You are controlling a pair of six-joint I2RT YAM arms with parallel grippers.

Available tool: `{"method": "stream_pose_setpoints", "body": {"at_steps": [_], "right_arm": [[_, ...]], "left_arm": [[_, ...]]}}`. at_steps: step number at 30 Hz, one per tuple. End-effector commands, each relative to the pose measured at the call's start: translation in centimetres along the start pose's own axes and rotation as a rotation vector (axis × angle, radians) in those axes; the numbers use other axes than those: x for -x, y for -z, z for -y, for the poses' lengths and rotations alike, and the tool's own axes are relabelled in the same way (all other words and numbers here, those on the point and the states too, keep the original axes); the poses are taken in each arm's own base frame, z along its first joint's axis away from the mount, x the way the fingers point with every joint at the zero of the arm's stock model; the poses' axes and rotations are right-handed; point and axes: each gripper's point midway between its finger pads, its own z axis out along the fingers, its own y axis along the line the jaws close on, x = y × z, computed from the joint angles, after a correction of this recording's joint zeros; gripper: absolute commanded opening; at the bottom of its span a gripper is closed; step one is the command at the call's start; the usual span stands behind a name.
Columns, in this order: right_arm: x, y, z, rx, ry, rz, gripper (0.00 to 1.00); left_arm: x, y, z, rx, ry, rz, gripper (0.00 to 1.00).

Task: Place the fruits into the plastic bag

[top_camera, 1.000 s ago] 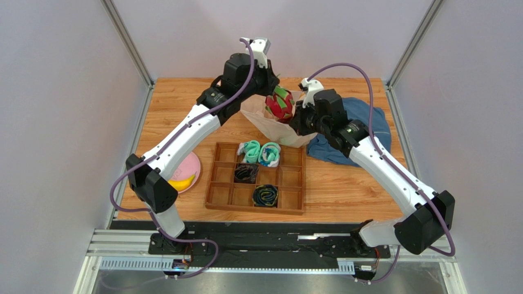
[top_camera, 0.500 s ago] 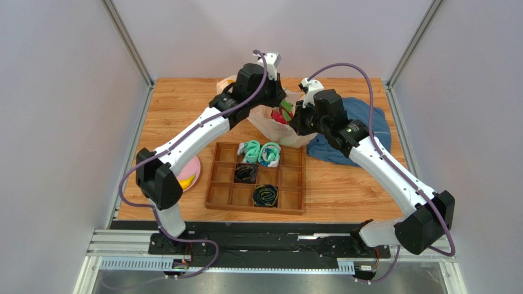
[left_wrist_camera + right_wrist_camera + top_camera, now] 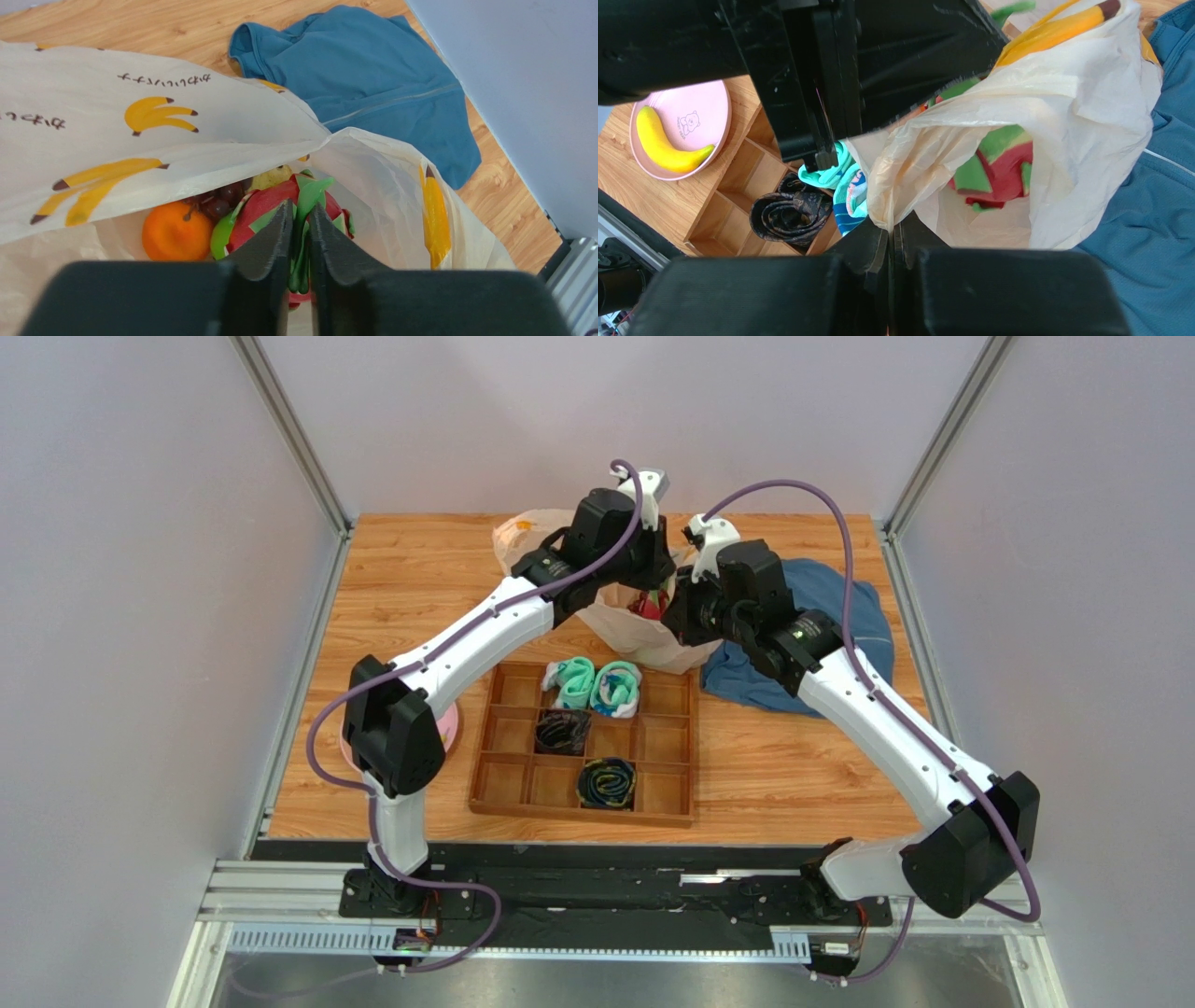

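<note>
The plastic bag (image 3: pixel 140 147) printed with bananas stands open at the back of the table (image 3: pixel 631 633). My left gripper (image 3: pixel 300 210) reaches into its mouth, shut on a green leaf of the red-pink dragon fruit (image 3: pixel 267 206). Below it in the bag lie an orange (image 3: pixel 175 234), dark grapes (image 3: pixel 217 199) and a yellow lemon (image 3: pixel 270 178). My right gripper (image 3: pixel 892 227) is shut on the plastic bag's near rim (image 3: pixel 913 168) and holds it up. Through an opening in the bag the dragon fruit (image 3: pixel 997 168) shows. A banana (image 3: pixel 664 143) lies on a pink plate (image 3: pixel 703 112) at the left.
A wooden compartment tray (image 3: pixel 659 742) sits in front of the bag, with teal rolled socks (image 3: pixel 593 683) and dark ones (image 3: pixel 606 784). A blue garment (image 3: pixel 842 616) lies right of the bag. The left arm covers most of the pink plate in the top view.
My left arm has swung right and down, carrying the dragon fruit from above the bag into its mouth. The right arm has stayed still on the bag's rim.
</note>
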Motion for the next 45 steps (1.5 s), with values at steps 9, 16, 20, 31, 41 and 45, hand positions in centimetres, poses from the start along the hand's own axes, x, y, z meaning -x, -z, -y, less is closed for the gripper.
{"method": "stream_pose_setpoints", "body": {"at_steps": [9, 16, 20, 31, 41, 45], "right_arm": [[1.9, 0.9, -0.6, 0.012, 0.008, 0.064, 0.04], [1.9, 0.9, -0.6, 0.011, 0.009, 0.065, 0.04], [1.8, 1.0, -0.6, 0.01, 0.007, 0.063, 0.04], [1.8, 0.9, -0.4, 0.003, 0.009, 0.064, 0.04], [1.7, 1.1, -0.1, -0.008, 0.006, 0.07, 0.04], [1.4, 0.9, -0.2, -0.003, 0.005, 0.065, 0.04]], "left_arm": [[2.8, 1.3, 1.6, -0.035, -0.009, 0.07, 0.59], [3.2, 1.5, 1.6, -0.034, -0.02, 0.077, 0.6], [3.8, 2.0, 1.7, -0.033, -0.02, 0.093, 0.61], [10.5, 9.3, 1.8, 0.015, -0.103, 0.275, 0.71], [6.1, 17.9, -7.0, 0.301, -0.004, 0.251, 0.77], [-1.0, 23.3, -14.9, 0.585, 0.172, 0.171, 0.77]]}}
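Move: The dragon fruit hangs by its leaves from the left fingers, its middle about 8 cm below and 1 cm back, already inside the plastic bag's mouth. The orange lies some 6 cm left, 2 cm ahead and 18 cm below; the grapes are 1 cm left, 2 cm ahead, equally low. From the right hand, pinching the rim, the dragon fruit is about 6 cm ahead, 2 cm left and 6 cm below. Left opens, freeing the dragon fruit, rises about 12 cm and swings 15 cm left; right keeps the rim. ##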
